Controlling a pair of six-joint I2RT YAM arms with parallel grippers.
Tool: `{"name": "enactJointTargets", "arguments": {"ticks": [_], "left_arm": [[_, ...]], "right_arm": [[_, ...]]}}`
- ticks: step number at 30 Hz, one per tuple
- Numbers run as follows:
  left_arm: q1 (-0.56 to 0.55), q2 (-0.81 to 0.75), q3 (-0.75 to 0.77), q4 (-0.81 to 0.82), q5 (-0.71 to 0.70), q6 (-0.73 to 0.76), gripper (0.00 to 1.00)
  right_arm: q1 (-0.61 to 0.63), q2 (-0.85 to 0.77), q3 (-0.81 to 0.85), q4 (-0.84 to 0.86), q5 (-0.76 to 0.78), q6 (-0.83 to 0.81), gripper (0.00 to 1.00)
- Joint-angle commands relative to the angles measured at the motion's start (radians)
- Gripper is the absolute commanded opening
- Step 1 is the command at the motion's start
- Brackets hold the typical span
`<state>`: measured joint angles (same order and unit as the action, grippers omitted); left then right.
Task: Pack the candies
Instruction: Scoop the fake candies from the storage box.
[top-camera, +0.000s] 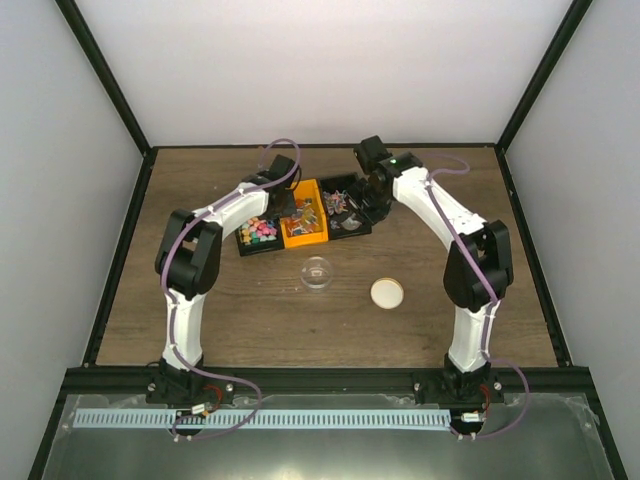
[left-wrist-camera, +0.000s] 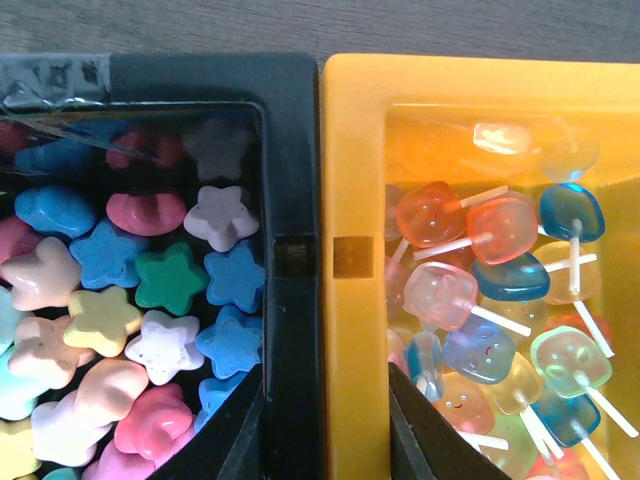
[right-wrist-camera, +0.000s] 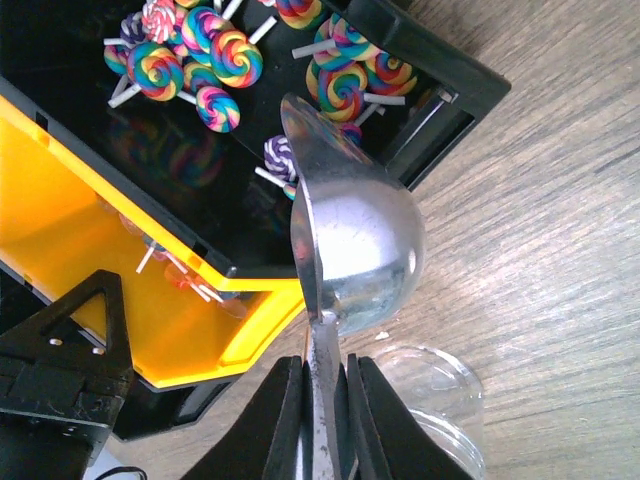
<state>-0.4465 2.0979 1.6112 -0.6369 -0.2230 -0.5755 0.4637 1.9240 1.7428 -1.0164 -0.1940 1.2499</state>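
The candies are small star and heart sweets in pink, blue, green, yellow and white, filling the left black bin. My left gripper straddles the two touching walls of that black bin and the orange bin, one finger inside each, pressed on them. My right gripper is shut on the handle of a metal scoop, held on edge over the corner of the right black bin. I see only the scoop's outer side. The clear jar stands open in front of the bins.
The orange bin holds clear jelly lollipops. The right black bin holds rainbow swirl lollipops. A cream round lid lies right of the jar. The jar's rim shows under my right wrist.
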Motion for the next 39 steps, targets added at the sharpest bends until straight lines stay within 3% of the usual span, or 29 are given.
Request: {"name": "enactJointTargets", "arguments": {"ticks": [1,9,13,23,29,35,39], "left_arm": [[-0.007,0.081,-0.008,-0.024,0.089,-0.004,0.04],[-0.004,0.082,-0.015,-0.023,0.111,0.004,0.04],[-0.003,0.084,-0.021,-0.022,0.123,0.0,0.04],[-0.003,0.092,-0.058,-0.025,0.171,-0.016,0.04],[-0.001,0.098,-0.05,-0.029,0.187,-0.028,0.04],[0.007,0.091,-0.038,-0.038,0.198,-0.046,0.04],[0.018,0.091,-0.026,-0.04,0.207,-0.063,0.04]], "right_arm": [[0.008,0.004,-0.036,-0.058,0.02,0.021,0.01],[0.003,0.16,0.006,-0.017,0.022,0.011,0.01],[0.0,0.176,-0.041,0.096,0.029,0.052,0.01],[-0.003,0.088,-0.497,0.843,-0.106,0.084,0.01],[-0.009,0.06,-0.629,1.135,-0.15,-0.016,0.01],[-0.038,0.04,-0.833,1.544,-0.276,0.065,0.01],[-0.05,0.023,-0.883,1.689,-0.325,0.07,0.01]]}}
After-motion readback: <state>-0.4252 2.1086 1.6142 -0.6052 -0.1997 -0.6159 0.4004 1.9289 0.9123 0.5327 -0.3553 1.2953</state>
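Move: The swirl-candy bin, the right-hand black one, has its middle about 10 cm ahead of the right hand, 1 cm left and some 13 cm below; the scoop is already gripped, its bowl over the bin. The orange bin sits about 9 cm ahead and 11 cm left, the clear jar roughly 9 cm back and 6 cm left. From the left hand, the swirl-candy bin is about 3 cm ahead, 16 cm right and 4 cm lower. Keeping the scoop handle pinched, the right hand drives the bowl down and forward into the swirl candies, sinking about 7.5 cm in all and reaching some 6 cm out with a little drift left, then easing back slightly as it goes on sinking. From partway out the wrist swings the fingers up by roughly 40 degrees, from nearly straight down to slanting forward and left, while the left hand keeps its pinch on the adjoining walls of the star-candy and orange bins. ##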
